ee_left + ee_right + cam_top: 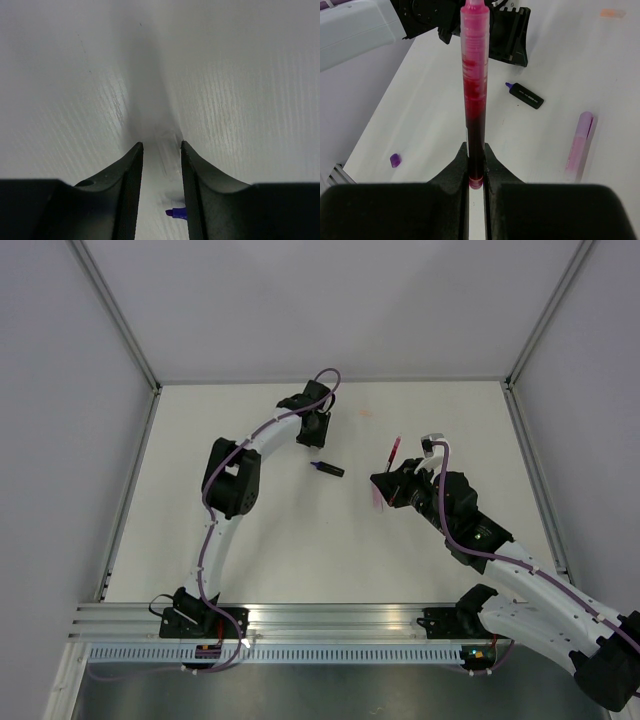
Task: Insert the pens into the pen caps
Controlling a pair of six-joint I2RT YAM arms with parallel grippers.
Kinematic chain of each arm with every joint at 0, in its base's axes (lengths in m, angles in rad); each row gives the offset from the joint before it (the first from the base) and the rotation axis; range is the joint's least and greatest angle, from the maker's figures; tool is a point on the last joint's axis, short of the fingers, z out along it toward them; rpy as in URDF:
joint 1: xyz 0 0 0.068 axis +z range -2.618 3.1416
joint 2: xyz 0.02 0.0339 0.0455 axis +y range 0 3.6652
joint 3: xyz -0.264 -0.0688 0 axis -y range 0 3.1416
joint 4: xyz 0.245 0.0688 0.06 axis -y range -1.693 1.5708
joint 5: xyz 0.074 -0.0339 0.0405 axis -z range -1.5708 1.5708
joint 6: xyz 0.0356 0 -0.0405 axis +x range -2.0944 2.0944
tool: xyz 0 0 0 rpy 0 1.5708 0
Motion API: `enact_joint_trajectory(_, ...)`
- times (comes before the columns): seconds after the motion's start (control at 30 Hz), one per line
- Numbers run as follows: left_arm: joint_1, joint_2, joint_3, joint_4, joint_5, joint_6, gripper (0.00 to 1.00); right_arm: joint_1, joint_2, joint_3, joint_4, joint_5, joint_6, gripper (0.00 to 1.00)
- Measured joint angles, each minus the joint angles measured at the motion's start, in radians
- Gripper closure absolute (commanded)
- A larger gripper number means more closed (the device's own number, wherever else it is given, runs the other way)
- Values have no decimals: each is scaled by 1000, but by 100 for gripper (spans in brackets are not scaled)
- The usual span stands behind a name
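My right gripper (390,472) (476,155) is shut on the lower end of the pink-red pen (395,451) (474,85), which stands up from the jaws. A long pale pink cap (378,497) (580,145) lies on the table beside this gripper. The small light purple cap (395,160) lies on its other side, near the table's front edge. The dark pen (330,469) (527,95) lies mid-table with its purple tip (175,213) bare. My left gripper (318,435) (161,145) hovers open just above and behind it, a clear cap between its fingers.
A small orange-pink piece (612,13) (365,412) lies toward the back of the white table. Enclosure walls stand on three sides. An aluminium rail (300,620) runs along the near edge by the arm bases.
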Motion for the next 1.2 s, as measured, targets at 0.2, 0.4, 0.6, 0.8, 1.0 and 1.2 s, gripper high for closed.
enact_joint_trajectory(0.2,10,0,3,-10,21,-23,67,0,0,0,0,0,0,100)
enact_joint_trajectory(0.4,14,0,4,-18,25,-29,88,0,0,0,0,0,0,100)
enact_joint_trajectory(0.6,33,-1,4,-18,45,-52,98,0,0,0,0,0,0,100)
enact_joint_trajectory(0.8,77,-73,-113,24,44,-74,98,0,3,0,1,-1,0,100)
enact_joint_trajectory(1.0,101,-195,-278,67,47,-92,98,0,28,0,3,-16,0,100)
enact_joint_trajectory(1.2,98,-486,-572,277,179,-131,98,0,55,-14,52,-79,-13,100)
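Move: The clear pen cap lies on the table right between my open left fingertips, its middle only about 1 cm below the hand point. The dark marker lies roughly 6 cm back and 3 cm to the right of the cap, and the pink pen about 15 cm back and 17 cm to the right. From my right hand, the cap is some 23 cm ahead, 15 cm to the left and 22 cm below. I shut my left fingers on the clear pen cap almost on the spot, then carry it left, skimming low over the table for about 5 cm. From there I swing back and up to some 7 cm height, the hand rolling about 15 degrees left side down. My right hand keeps its grip on the red pen and starts easing left and slightly down, under 2 cm each. ##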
